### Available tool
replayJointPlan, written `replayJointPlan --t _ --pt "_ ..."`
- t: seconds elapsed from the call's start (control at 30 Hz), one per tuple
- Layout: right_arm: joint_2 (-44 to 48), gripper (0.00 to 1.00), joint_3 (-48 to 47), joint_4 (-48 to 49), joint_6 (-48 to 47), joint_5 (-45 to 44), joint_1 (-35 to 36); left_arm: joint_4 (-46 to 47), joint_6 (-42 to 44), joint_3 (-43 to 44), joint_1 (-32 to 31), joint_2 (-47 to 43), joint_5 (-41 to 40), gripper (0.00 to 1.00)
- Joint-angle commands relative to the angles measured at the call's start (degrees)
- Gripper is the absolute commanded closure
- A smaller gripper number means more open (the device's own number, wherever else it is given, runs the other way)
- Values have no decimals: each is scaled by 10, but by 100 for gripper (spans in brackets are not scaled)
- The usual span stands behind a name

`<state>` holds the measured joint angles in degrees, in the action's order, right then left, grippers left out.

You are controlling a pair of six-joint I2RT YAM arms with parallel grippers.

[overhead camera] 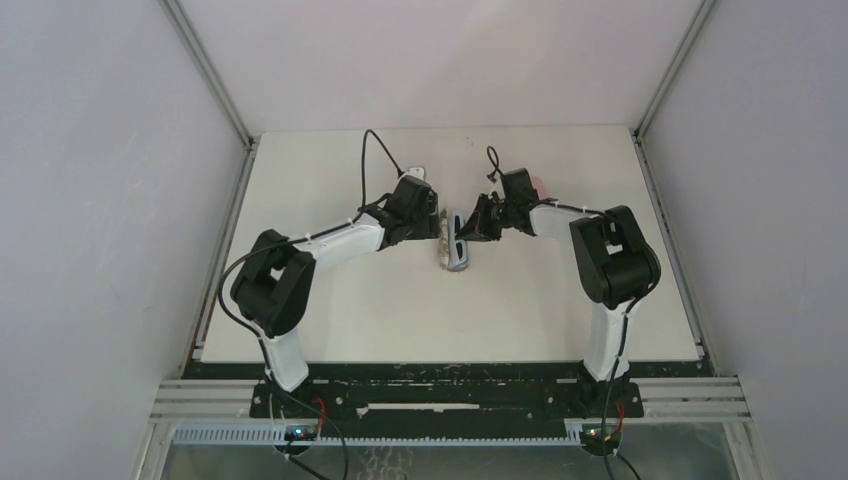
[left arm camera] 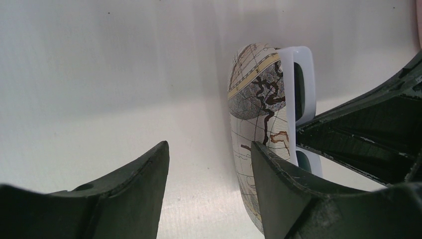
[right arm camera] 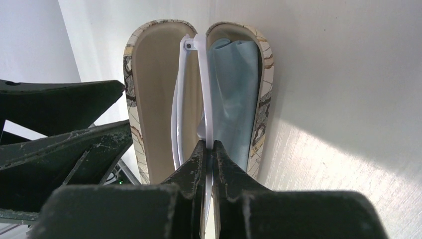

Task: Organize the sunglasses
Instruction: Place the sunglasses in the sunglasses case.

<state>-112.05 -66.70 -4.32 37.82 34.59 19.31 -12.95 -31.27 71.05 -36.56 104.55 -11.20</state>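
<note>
A map-print glasses case (right arm camera: pixel 142 99) lies open at the table's middle (overhead camera: pixel 446 245). One half shows beige lining and the other holds a light-blue cloth (right arm camera: pixel 234 94). The white-framed sunglasses (right arm camera: pixel 204 79) stand between the two halves, and their dark lenses show in the left wrist view (left arm camera: pixel 303 84). My right gripper (right arm camera: pixel 209 145) is shut on a thin white part of the frame over the case. My left gripper (left arm camera: pixel 209 154) is open with nothing between its fingers. Its right finger (left arm camera: pixel 268 169) rests against the case's outer shell (left arm camera: pixel 254 114).
A small light object (overhead camera: pixel 418 170) lies just behind the left wrist. Something pink (overhead camera: pixel 537 183) peeks out behind the right wrist. Both arms meet over the white table (overhead camera: pixel 330 310). Grey walls close in on both sides and at the back.
</note>
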Motion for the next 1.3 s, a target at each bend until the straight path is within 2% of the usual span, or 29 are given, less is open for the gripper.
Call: replayJointPlan --t 0.0,0.4,0.57,0.83,1.27 --pt "-12 100 -32 11 4 1 6 13 9 27 0 -8 12 34" --pt "-38 99 -37 7 -3 -11 12 15 8 22 0 -11 15 34" --pt "-34 89 -52 -3 -11 -15 13 15 8 20 0 -11 15 34" --pt "1 79 -52 -35 -35 -44 12 15 9 20 -1 -13 15 34" --pt "37 75 -52 -87 -70 -95 10 15 9 20 0 -15 16 34"
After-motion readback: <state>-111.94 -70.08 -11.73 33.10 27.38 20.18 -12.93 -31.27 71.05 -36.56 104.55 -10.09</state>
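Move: The right hand, already pinching the folded white sunglasses, is over the case's cloth-lined base half, whose middle lies directly below, about 4 cm down. The case's empty lid half is some 3 cm left of that base half and level with it. The pink case lies about 18 cm to the hand's right and 8 cm ahead. From the left hand, the base half is roughly 5 cm right, 2 cm back and 6 cm below. Down by about 2 cm goes the right hand, lowering the pinched sunglasses into the cloth-lined half of the case. The fingers then part to roughly a quarter open, letting go of the frame, while the hand bobs slightly up and forward and sinks again; finally it eases about 1.5 cm right and 1 cm up, rolling its left side down some 8 degrees. ##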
